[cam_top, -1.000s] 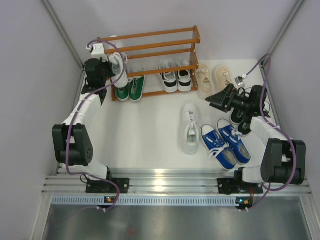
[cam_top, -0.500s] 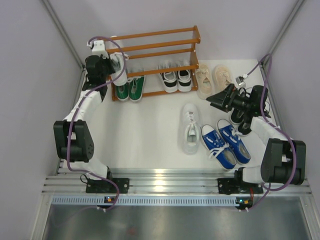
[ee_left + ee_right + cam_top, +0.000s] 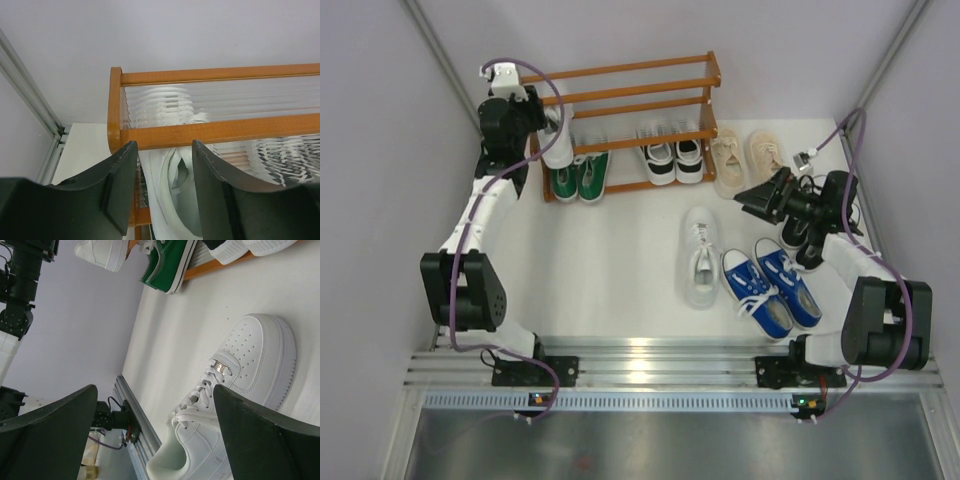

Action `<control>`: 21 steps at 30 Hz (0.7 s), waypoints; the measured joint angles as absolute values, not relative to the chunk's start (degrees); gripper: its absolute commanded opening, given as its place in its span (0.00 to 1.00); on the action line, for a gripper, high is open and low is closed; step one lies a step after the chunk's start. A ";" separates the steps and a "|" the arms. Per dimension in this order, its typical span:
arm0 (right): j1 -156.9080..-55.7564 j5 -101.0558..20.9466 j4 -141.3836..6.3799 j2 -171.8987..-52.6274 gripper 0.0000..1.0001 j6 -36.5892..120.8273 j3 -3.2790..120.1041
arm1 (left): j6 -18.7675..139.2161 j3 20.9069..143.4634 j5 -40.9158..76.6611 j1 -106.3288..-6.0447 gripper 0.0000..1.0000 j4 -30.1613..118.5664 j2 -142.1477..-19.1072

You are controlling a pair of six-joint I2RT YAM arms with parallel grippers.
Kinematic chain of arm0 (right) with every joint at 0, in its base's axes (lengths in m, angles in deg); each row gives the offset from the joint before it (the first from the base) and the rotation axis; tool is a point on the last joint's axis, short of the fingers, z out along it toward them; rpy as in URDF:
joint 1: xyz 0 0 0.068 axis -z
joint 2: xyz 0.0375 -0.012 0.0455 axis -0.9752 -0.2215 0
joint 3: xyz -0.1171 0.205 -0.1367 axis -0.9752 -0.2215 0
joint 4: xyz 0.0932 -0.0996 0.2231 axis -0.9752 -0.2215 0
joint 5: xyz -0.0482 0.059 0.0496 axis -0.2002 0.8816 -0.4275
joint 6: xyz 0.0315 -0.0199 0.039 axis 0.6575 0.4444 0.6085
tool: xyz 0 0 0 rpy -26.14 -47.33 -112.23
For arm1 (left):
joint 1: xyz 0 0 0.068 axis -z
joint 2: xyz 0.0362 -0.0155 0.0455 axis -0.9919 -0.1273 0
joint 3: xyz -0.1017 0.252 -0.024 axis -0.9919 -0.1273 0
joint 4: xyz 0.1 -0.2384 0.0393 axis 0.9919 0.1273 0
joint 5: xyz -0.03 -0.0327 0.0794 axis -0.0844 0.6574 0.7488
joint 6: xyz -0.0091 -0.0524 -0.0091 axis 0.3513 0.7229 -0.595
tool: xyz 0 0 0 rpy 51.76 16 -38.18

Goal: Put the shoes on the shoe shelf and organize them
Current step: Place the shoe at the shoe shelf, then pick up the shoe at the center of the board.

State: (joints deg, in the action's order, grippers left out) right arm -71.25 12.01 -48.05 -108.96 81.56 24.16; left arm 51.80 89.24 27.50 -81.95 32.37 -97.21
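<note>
One white shoe (image 3: 558,146) rests heel-up at the left end of the orange-brown shoe shelf (image 3: 650,68), above the green pair (image 3: 578,178). My left gripper (image 3: 542,118) hovers just over it, open. In the left wrist view the fingers (image 3: 117,185) stand apart with the white shoe's heel (image 3: 172,200) showing between and below them, under a shelf rail (image 3: 225,131). The other white shoe (image 3: 701,256) lies on the floor. My right gripper (image 3: 758,196) hangs open above the floor beside it, holding nothing; the right wrist view shows that white shoe (image 3: 250,350) past the gripper (image 3: 155,390).
A black-and-white pair (image 3: 673,160) sits on the bottom tier at the right. A beige pair (image 3: 746,155) stands on the floor right of the shelf. A blue pair (image 3: 771,287) lies near the front right. A black pair (image 3: 801,243) is partly hidden under my right arm.
My left gripper opened and let go of the white shoe, then drew up and back toward the shelf's left end. The shoe stays on the shelf. The right arm has not moved.
</note>
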 measured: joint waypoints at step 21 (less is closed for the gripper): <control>-89.92 -5.24 -88.05 -99.80 0.99 27.60 39.53 | 71.80 55.73 14.87 -82.00 0.98 54.99 -45.62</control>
State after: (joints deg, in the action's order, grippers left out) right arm -89.92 -5.24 -88.05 -99.80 27.60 39.53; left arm 71.80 55.73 14.87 -82.00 54.99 -45.62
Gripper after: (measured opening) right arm 0.993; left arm 0.977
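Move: The right hand hangs empty, with the white shoe on the table some 7 cm back, 10 cm to its left and 14 cm below. The near blue shoe lies about 16 cm back and 4 cm right, the near cream shoe about 19 cm ahead and 3 cm left. For the left hand the table shoe is roughly 26 cm back, 41 cm right and 29 cm down; the shelved white shoe sits about 11 cm below, 2 cm back and 2 cm right. The left hand, already off the shelved white shoe, backs away from the shelf towards the robot by about 23 cm and a little to its left, rising at first and then sinking below its starting height, as its half-open fingers spread wide. Meanwhile the right hand lifts slightly with fingers still wide open, then swings left and back some 6 cm towards the white shoe on the table, its wrist rolling through about 45 degrees as the fingertips dip towards it, without touching it yet. ##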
